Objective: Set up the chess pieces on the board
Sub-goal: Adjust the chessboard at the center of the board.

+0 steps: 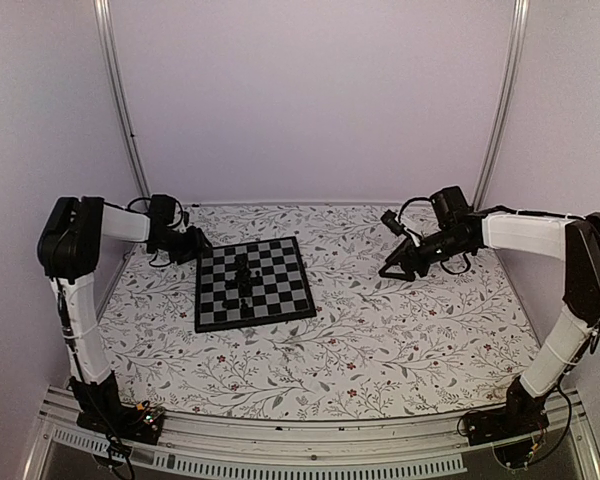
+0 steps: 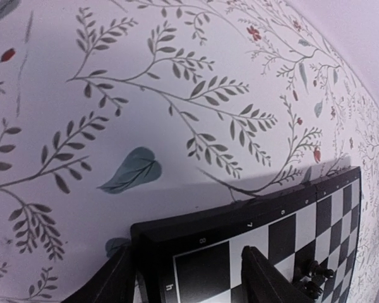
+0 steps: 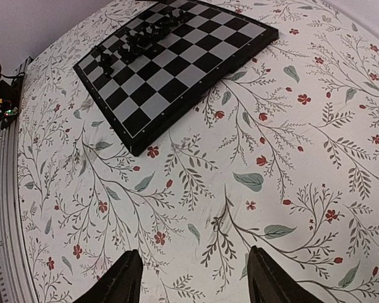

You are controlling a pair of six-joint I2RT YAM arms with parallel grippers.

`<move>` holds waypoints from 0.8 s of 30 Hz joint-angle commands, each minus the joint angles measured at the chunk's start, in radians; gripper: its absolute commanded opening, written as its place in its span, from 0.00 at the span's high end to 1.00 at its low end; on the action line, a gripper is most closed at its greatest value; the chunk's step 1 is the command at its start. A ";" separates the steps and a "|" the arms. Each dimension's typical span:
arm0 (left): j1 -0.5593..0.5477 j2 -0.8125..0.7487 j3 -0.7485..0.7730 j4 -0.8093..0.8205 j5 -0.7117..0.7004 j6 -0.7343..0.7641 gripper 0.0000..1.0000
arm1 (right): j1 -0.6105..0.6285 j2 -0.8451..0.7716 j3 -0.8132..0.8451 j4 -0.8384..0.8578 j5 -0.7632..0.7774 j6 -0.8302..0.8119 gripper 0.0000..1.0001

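The board [image 1: 280, 300], black and light grey squares, lies left of centre on the floral cover. Several tiny black chess pieces [image 1: 243, 278] stand bunched near its middle; they also show in the right wrist view [image 3: 139, 41] and at the left wrist view's lower right [image 2: 312, 274]. My left gripper [image 1: 195, 245] is low at the board's far left corner [image 2: 240, 214], open [image 2: 189, 281], one finger outside the edge and the other over the squares. My right gripper [image 1: 390, 270] hovers to the right of the board [image 3: 177, 76], open [image 3: 192, 278] over bare cover.
The floral table cover [image 1: 380, 340] spreads around the board. A metal rail [image 1: 310, 440] with both arm bases runs along the near edge. White walls and two slanted frame posts [image 1: 125, 110] close the back and sides.
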 commanded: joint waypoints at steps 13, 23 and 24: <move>-0.161 0.233 0.285 -0.051 0.171 0.127 0.44 | 0.174 0.174 0.049 -0.050 0.163 -0.148 0.63; -0.251 0.316 0.448 -0.207 0.246 0.277 0.45 | 0.297 0.232 0.037 -0.060 0.234 -0.216 0.75; -0.260 0.322 0.457 -0.219 0.250 0.288 0.45 | 0.310 0.237 0.037 -0.058 0.244 -0.219 0.76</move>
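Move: My left hand is already at the board's far-left corner, which lies about 2 cm ahead and 1 cm left; the chessboard's middle lies roughly 12 cm back and 14 cm right, about 2 cm down. The black pieces lie some 12 cm back and 11 cm right, about level with that hand. From my open right hand, the board's middle is around 34 cm left and 6 cm ahead, 12 cm below; the pieces are 36 cm left, 7 cm ahead, 11 cm down. I keep my left fingers astride the board's left rim and push the corner about 16 cm to the right, easing a little forward at first and turning the hand nearly 30 degrees clockwise. Meanwhile my right hand sinks some 10 cm, going left and back towards the board's right edge while its fingers close most of the way, still short of touching. ##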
